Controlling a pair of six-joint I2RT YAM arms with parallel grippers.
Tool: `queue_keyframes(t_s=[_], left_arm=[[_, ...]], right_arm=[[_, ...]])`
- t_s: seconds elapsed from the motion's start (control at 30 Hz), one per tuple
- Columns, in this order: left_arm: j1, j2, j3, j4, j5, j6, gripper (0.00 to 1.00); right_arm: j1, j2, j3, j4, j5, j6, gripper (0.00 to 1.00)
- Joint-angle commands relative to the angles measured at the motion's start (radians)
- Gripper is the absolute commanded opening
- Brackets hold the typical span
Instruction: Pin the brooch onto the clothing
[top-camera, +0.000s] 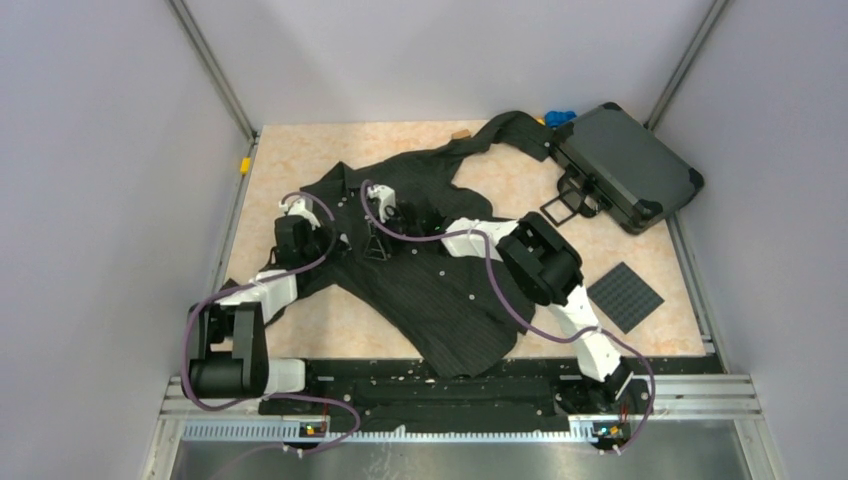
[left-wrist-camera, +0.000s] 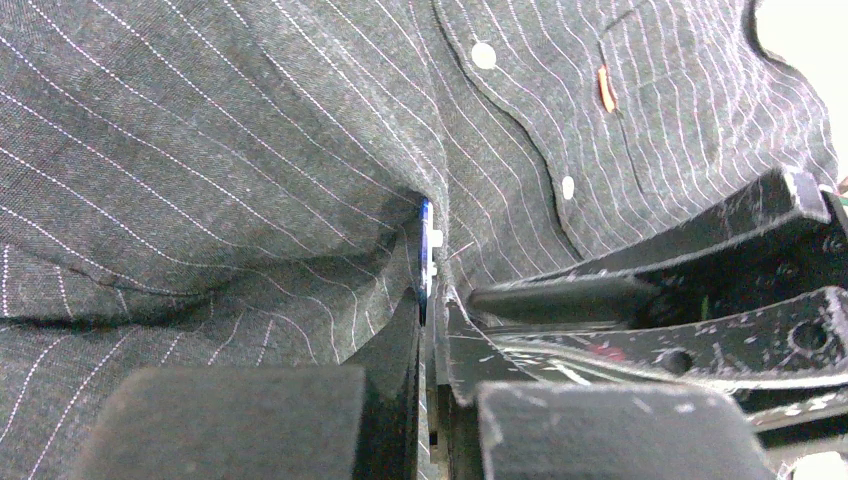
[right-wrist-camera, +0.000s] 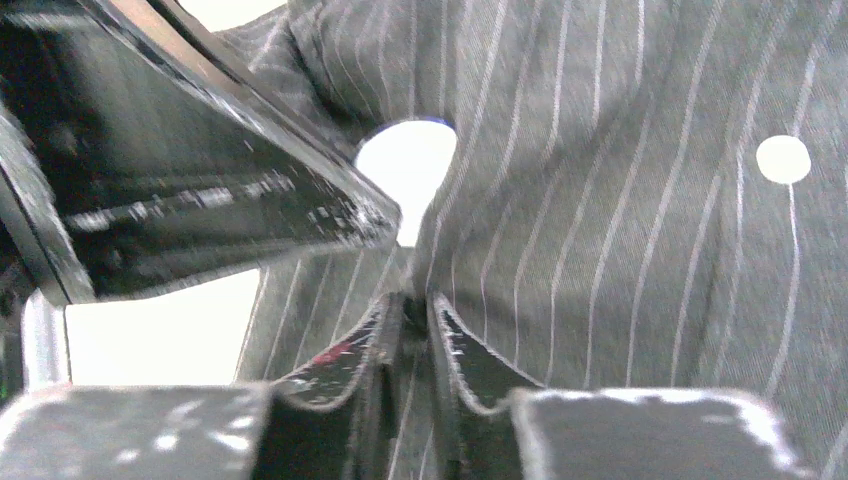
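The clothing (top-camera: 440, 290), a black pinstriped shirt with white buttons, lies spread over the table. In the left wrist view the brooch (left-wrist-camera: 425, 250) shows edge-on as a thin blue disc with a white back piece, pressed against a fold of the clothing (left-wrist-camera: 220, 150). My left gripper (left-wrist-camera: 430, 312) is shut on the brooch's lower edge. The right gripper's fingers (left-wrist-camera: 640, 300) lie just to its right. In the right wrist view my right gripper (right-wrist-camera: 413, 305) has its jaws slightly parted over a fold of the clothing (right-wrist-camera: 620, 250). A pale round disc with a blue rim (right-wrist-camera: 405, 165) shows just beyond. From above, the left gripper (top-camera: 335, 243) and right gripper (top-camera: 375, 245) meet near the shirt's chest.
A dark hard case (top-camera: 625, 165) sits at the back right, on the end of one sleeve. A bright-blue toy piece (top-camera: 560, 117) lies behind it. A dark gridded plate (top-camera: 625, 297) rests at the right. The shirt's small red tag (left-wrist-camera: 606, 90) shows near the buttons.
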Motion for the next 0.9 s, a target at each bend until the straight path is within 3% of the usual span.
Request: queue_keyframes(t_s=[0.0, 0.3, 0.53, 0.87], left_arm=[[-0.001, -0.076, -0.041, 0.064, 0.046, 0.057, 0.00], [0.000, -0.074, -0.055, 0.119, 0.217, 0.119, 0.00], [0.000, -0.039, -0.044, 0.146, 0.331, 0.145, 0.00], [0.000, 0.000, -0.042, 0.184, 0.410, 0.153, 0.00]], right_arm=[[-0.082, -0.152, -0.070, 0.090, -0.020, -0.003, 0.33], [-0.131, -0.183, -0.132, 0.133, -0.133, -0.059, 0.52], [-0.130, -0.169, -0.150, 0.207, -0.267, -0.062, 0.54], [-0.130, -0.104, -0.113, 0.222, -0.331, -0.051, 0.55]])
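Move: The brooch is already pinched at my left fingertips, about 2 cm ahead and 1 cm right of the hand point, in a fold of the clothing. The nearest shirt button is some 9 cm ahead and 3 cm right of my left hand, the red tag about 9 cm ahead and 10 cm right. From my right hand the brooch is roughly 6 cm left, about level in depth and height; that button lies about 8 cm ahead and 5 cm left. My right hand, fingers already parting, comes free of the clothing by the brooch, opening to about half as it goes some 6 cm right and 5 cm forward while rising, then eases partly back and keeps climbing. Still pinching the brooch, my left hand carries it about 5 cm right, slightly back and up, turning some 20 degrees clockwise. ##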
